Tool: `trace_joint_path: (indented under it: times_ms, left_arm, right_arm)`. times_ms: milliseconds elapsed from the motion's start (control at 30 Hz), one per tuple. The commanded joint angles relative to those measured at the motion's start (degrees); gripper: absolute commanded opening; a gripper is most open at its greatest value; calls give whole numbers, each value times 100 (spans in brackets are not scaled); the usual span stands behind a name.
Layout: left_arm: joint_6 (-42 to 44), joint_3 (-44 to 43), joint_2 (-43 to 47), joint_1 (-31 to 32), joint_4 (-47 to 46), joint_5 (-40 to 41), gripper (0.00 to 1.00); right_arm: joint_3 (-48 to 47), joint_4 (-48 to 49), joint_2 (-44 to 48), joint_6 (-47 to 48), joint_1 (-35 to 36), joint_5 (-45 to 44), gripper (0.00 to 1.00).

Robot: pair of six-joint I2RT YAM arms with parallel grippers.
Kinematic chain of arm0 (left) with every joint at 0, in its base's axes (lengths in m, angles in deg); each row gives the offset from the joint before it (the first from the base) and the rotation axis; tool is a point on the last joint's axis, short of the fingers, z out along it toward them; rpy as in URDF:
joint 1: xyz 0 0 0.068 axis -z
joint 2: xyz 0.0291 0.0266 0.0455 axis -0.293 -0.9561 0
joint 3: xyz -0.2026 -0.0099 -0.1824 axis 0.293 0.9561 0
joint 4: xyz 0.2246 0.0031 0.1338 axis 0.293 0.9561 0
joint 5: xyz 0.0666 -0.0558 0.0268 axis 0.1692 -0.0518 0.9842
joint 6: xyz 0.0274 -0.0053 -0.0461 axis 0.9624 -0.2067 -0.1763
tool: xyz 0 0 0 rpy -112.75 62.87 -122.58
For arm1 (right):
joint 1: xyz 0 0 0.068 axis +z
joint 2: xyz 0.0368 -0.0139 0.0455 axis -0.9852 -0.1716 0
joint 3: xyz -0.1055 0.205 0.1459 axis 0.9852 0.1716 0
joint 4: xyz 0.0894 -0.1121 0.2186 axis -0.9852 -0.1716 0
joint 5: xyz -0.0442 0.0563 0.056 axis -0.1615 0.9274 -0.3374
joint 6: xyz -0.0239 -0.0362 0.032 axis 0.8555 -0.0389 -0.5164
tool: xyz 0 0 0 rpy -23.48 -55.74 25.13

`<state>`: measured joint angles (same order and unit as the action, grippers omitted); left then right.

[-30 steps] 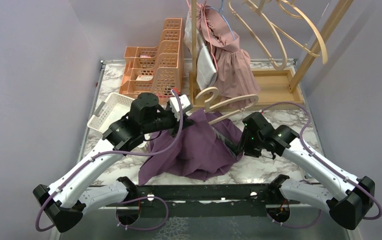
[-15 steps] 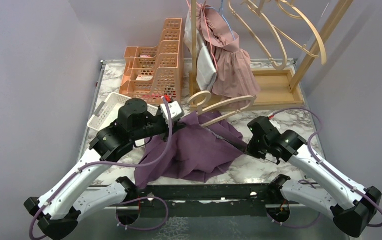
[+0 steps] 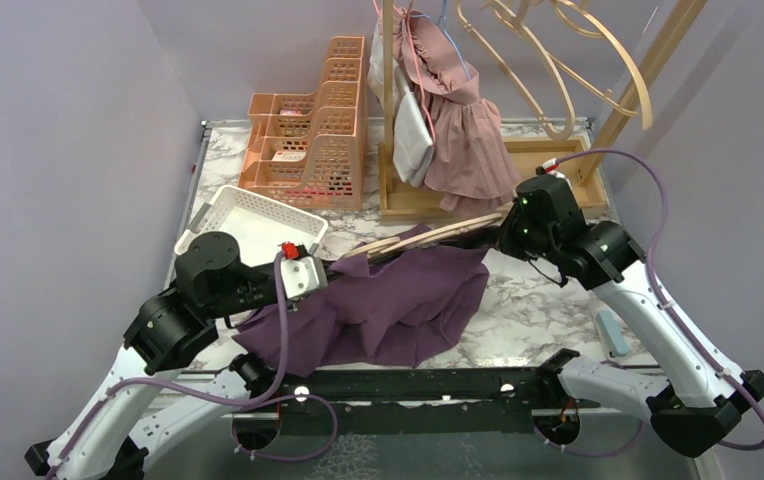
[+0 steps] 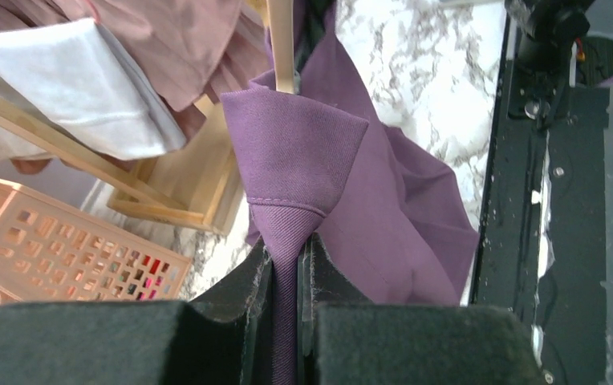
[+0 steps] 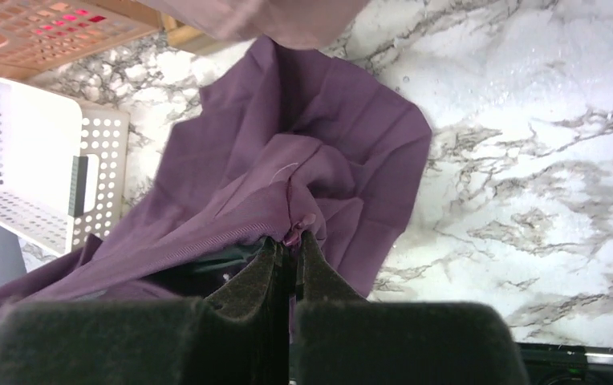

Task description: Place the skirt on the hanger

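Observation:
The purple skirt (image 3: 398, 310) is stretched between both grippers, its lower part draped on the marble table (image 3: 548, 300). The wooden hanger (image 3: 438, 235) lies along the skirt's top edge. In the left wrist view one hanger arm (image 4: 281, 40) runs into a corner of the skirt (image 4: 303, 152). My left gripper (image 3: 303, 275) is shut on a fold of that corner (image 4: 287, 245). My right gripper (image 3: 513, 225) is shut on the skirt's other end (image 5: 291, 241), with the purple cloth (image 5: 287, 176) spreading away from it.
Orange stacked baskets (image 3: 308, 140) and a white perforated basket (image 3: 248, 225) sit at the back left. A wooden rack (image 3: 548, 175) with a pink dress (image 3: 463, 130) stands at the back, close behind my right gripper. A small pale blue object (image 3: 613, 335) lies at the right.
My right gripper has shut on the skirt and moved away to the back right. The left arm has drawn back to the left, pulling the skirt taut along the hanger.

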<state>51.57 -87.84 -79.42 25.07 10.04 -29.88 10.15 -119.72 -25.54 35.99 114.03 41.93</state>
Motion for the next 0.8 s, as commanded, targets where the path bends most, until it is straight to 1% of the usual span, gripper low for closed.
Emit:
trace_joint_path:
  times_ms: [0, 100, 200, 400, 467, 533, 633, 767]
  left_arm:
    - [307, -291, -31, -27, 392, -148, 0]
    - [244, -284, -72, -27, 456, 282, 0]
    - [213, -282, -183, -27, 518, 465, 0]
    - [115, -363, -591, -27, 539, 946, 0]
    - [147, -416, -717, -27, 548, 811, 0]
    - [210, -435, -848, -27, 545, 388, 0]
    - [245, -477, -1049, -27, 529, 23, 0]
    - [29, -715, -1388, -27, 405, -494, 0]
  right_arm:
    - [-529, -179, -103, 258, -104, -336, 1]
    - [-795, -259, -131, 290, -104, -217, 1]
    - [-913, -338, -79, 382, -104, -15, 1]
    - [-867, -200, 37, 994, -104, 806, 1]
    - [-805, 29, 104, 1286, -104, 1260, 1]
    - [-737, 358, 167, 1557, -104, 1737, 1]
    - [-636, 822, 268, 1834, -104, 2620, 1]
    - [-516, 1300, 336, 2271, -104, 3781, 1]
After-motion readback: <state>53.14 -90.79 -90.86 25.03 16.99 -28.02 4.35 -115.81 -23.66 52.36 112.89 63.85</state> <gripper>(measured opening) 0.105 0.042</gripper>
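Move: The hanger's free right end, over which the purple skirt's waistband is being worked, lies about 8 cm above the right hand and some 3 cm ahead, level with it sideways. From the left hand, which pinches the waistband just behind the hanger's other end, it is roughly 24 cm right, 9 cm ahead, at about the same height. The white basket stands 20 cm left, 14 cm ahead and 27 cm below the left hand. The hanging pink skirt is about 15 cm ahead and 4 cm left of the right hand, some 8 cm higher. The purple waistband, still pinched in both grippers, is lifted on its right side towards the hanger's free end: the right hand rises about 6 cm, first almost straight up, then also swings left and a little back, turning some 25 degrees counter-clockwise. Meanwhile the left hand, fingers still shut, sinks about 5 cm and eases forward, tilting the hanger with it. ##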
